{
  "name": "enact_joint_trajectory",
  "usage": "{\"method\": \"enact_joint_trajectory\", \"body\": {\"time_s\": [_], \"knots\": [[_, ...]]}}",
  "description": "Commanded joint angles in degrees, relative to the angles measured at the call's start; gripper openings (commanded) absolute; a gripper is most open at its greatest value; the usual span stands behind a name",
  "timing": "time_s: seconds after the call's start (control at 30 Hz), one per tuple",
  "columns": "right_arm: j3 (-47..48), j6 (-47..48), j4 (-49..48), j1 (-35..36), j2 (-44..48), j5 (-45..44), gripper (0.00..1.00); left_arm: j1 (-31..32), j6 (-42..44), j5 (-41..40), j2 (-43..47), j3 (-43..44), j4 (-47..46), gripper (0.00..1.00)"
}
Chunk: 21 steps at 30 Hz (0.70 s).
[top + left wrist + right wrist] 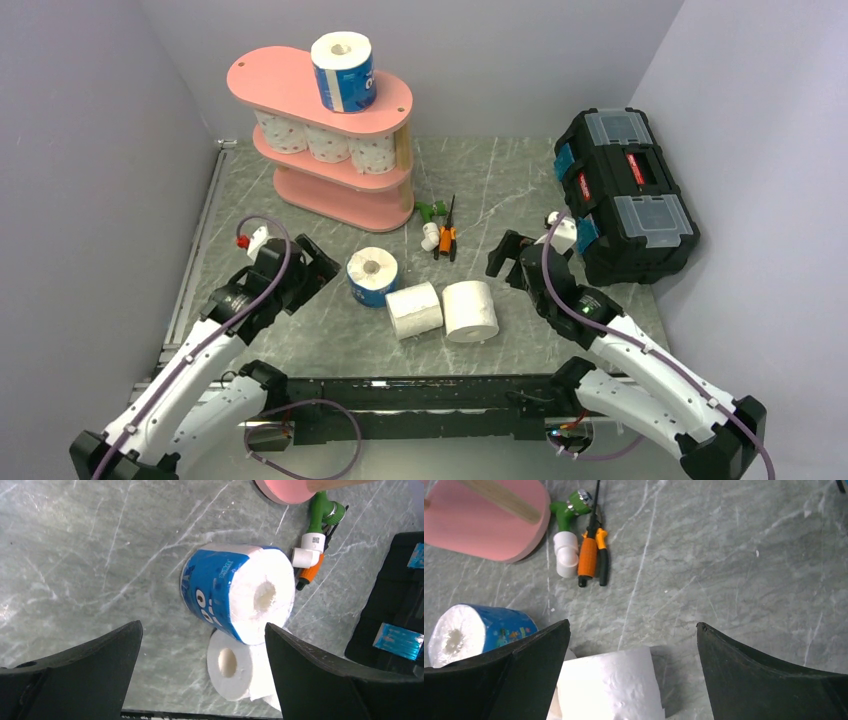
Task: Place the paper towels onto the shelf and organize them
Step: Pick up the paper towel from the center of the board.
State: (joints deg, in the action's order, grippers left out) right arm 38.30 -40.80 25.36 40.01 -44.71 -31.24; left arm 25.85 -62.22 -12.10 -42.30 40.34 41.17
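Observation:
The pink three-tier shelf (pixel 265 75) stands at the back left. A blue-wrapped paper towel roll (pixel 343 72) stands on its top board, and three pink-dotted rolls (pixel 328 143) sit in a row on the middle board. Another blue-wrapped roll (pixel 372 276) and two plain white rolls (pixel 414 310) (pixel 470 310) rest on the table. My left gripper (pixel 305 265) hangs open just left of the blue roll (pixel 235 592), holding nothing. My right gripper (pixel 510 262) is open, to the right of and above a plain roll (pixel 609 685), not touching it.
A black toolbox (pixel 625 195) sits at the right side of the table. A white-and-green tool (pixel 566 535) and orange-handled pliers (pixel 591 555) lie just in front of the shelf's bottom board (pixel 489 525). Grey walls close in the left, back and right.

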Motion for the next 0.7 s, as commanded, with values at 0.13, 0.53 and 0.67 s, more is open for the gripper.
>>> {"method": "enact_joint_trajectory", "body": {"time_s": [0.13, 0.53, 0.67], "knots": [[-1.3, -3.7, -3.7, -7.3, 2.4, 13.1, 1.0, 10.2, -13.1, -10.0, -11.3, 14.2, 10.3, 0.99], [-1.2, -3.8, -3.1, -10.0, 5.7, 16.4, 1.0, 11.4, -15.8, -4.2, -20.6, 15.6, 10.3, 0.99], [-1.7, -4.1, -4.0, -10.8, 4.4, 18.2, 1.0, 13.1, -16.4, -3.9, -23.6, 16.1, 10.5, 0.99]]}}
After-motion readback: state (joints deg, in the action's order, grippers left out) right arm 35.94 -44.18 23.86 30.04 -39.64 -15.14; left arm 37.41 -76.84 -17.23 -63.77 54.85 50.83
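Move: About 10 cm to the left hand's right, some 3 cm farther out and 8 cm lower, stands the blue-wrapped paper towel. Beside that towel a white roll lies some 8 cm to its right and 6 cm nearer the base; a second white roll is 19 cm to its right and 5 cm nearer. The shelf's bottom board is 19 cm beyond the towel and 6 cm to its left. From the right hand the towel is 27 cm left, about level, 11 cm lower. Swinging about 5 cm to the right towards the blue-wrapped paper towel, the left hand first climbs some 3 cm, then sinks nearly 4 cm, edging slightly forward overall. The wrist tips the fingers down by some 10 to 15 degrees, and they stay wide open beside the towel, with no touch to be seen. ##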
